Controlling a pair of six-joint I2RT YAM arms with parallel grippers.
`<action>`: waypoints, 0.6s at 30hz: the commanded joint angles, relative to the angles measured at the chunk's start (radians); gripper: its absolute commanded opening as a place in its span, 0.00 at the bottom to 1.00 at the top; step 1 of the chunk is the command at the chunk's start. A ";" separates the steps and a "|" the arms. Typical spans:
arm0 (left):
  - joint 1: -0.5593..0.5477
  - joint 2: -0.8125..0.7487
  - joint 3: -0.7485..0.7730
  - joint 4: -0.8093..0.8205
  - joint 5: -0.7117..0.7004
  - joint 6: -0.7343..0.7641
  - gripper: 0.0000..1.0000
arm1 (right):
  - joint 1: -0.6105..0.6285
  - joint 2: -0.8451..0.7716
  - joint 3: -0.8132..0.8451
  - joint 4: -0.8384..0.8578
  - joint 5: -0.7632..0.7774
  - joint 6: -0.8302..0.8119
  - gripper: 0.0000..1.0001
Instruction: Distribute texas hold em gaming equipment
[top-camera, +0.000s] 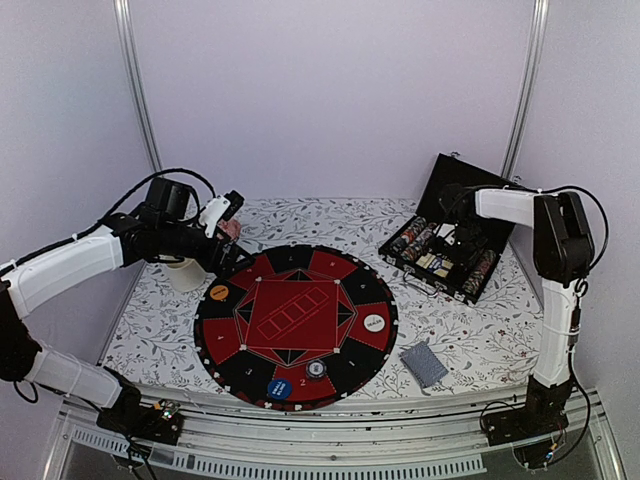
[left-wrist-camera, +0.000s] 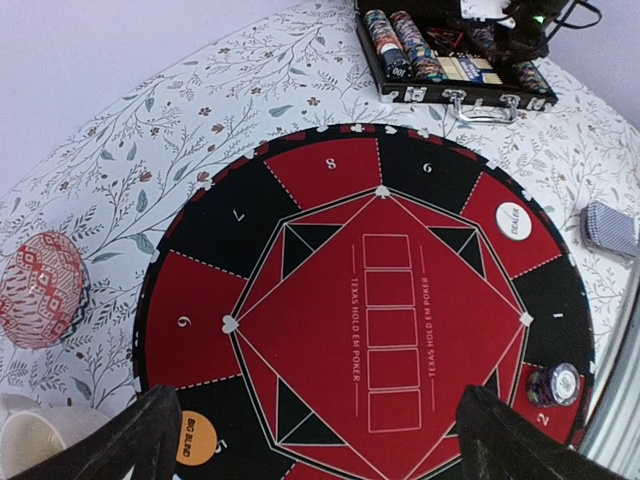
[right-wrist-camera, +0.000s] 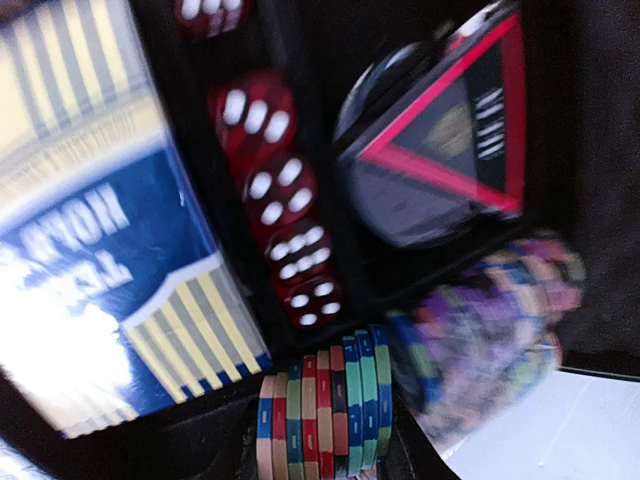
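Note:
The round red-and-black poker mat (top-camera: 295, 325) carries an orange disc (top-camera: 219, 293), a white dealer disc (top-camera: 374, 323), a blue disc (top-camera: 280, 388) and a small stack of striped chips (top-camera: 316, 369). A deck of grey-blue cards (top-camera: 424, 363) lies to the right of the mat. My left gripper (left-wrist-camera: 330, 450) hangs open above the mat's left side, beside the orange disc (left-wrist-camera: 196, 438). My right gripper (right-wrist-camera: 325, 445) is down inside the open black case (top-camera: 450, 250), shut on a short row of striped poker chips (right-wrist-camera: 325, 410).
A pink patterned bowl (left-wrist-camera: 40, 290) and a white cup (left-wrist-camera: 35, 445) stand left of the mat, under my left arm. Inside the case are red dice (right-wrist-camera: 280, 200), a blue-and-yellow card box (right-wrist-camera: 90, 250) and more chip rows (right-wrist-camera: 490, 320). The raised case lid (top-camera: 470, 185) stands behind.

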 joint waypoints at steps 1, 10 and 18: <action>0.014 -0.049 -0.022 0.037 0.038 0.025 0.98 | 0.002 -0.084 0.150 -0.080 -0.027 0.095 0.02; -0.027 -0.180 -0.095 0.156 0.071 0.090 0.95 | 0.143 -0.157 0.448 -0.231 -0.419 0.366 0.02; -0.288 -0.177 -0.063 0.168 -0.193 0.196 0.98 | 0.417 -0.139 0.253 0.139 -1.037 0.615 0.02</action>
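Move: Just inside the chip case, the right hand already pinches a short chip stack. The open left gripper waits about 75 cm to its left, 11 cm nearer the base and 16 cm higher. The mat's middle is some 52 cm left and 17 cm back, and the dealer button about 31 cm left and 19 cm back, both roughly 4 cm lower; the card decks lie 7 cm left and 2 cm ahead. From the left hand, that stack is 75 cm right, 11 cm ahead and 16 cm below. Keeping its pinch on the chips, the right hand whips them up out of the case, edging forward at first, then sweeps about 25 cm left towards the mat and left gripper, drawing back while its fingers swing some 50 degrees from down towards left. The left hand, still open, rises about 6 cm, backs off and then eases right, its fingers tipping upward. ##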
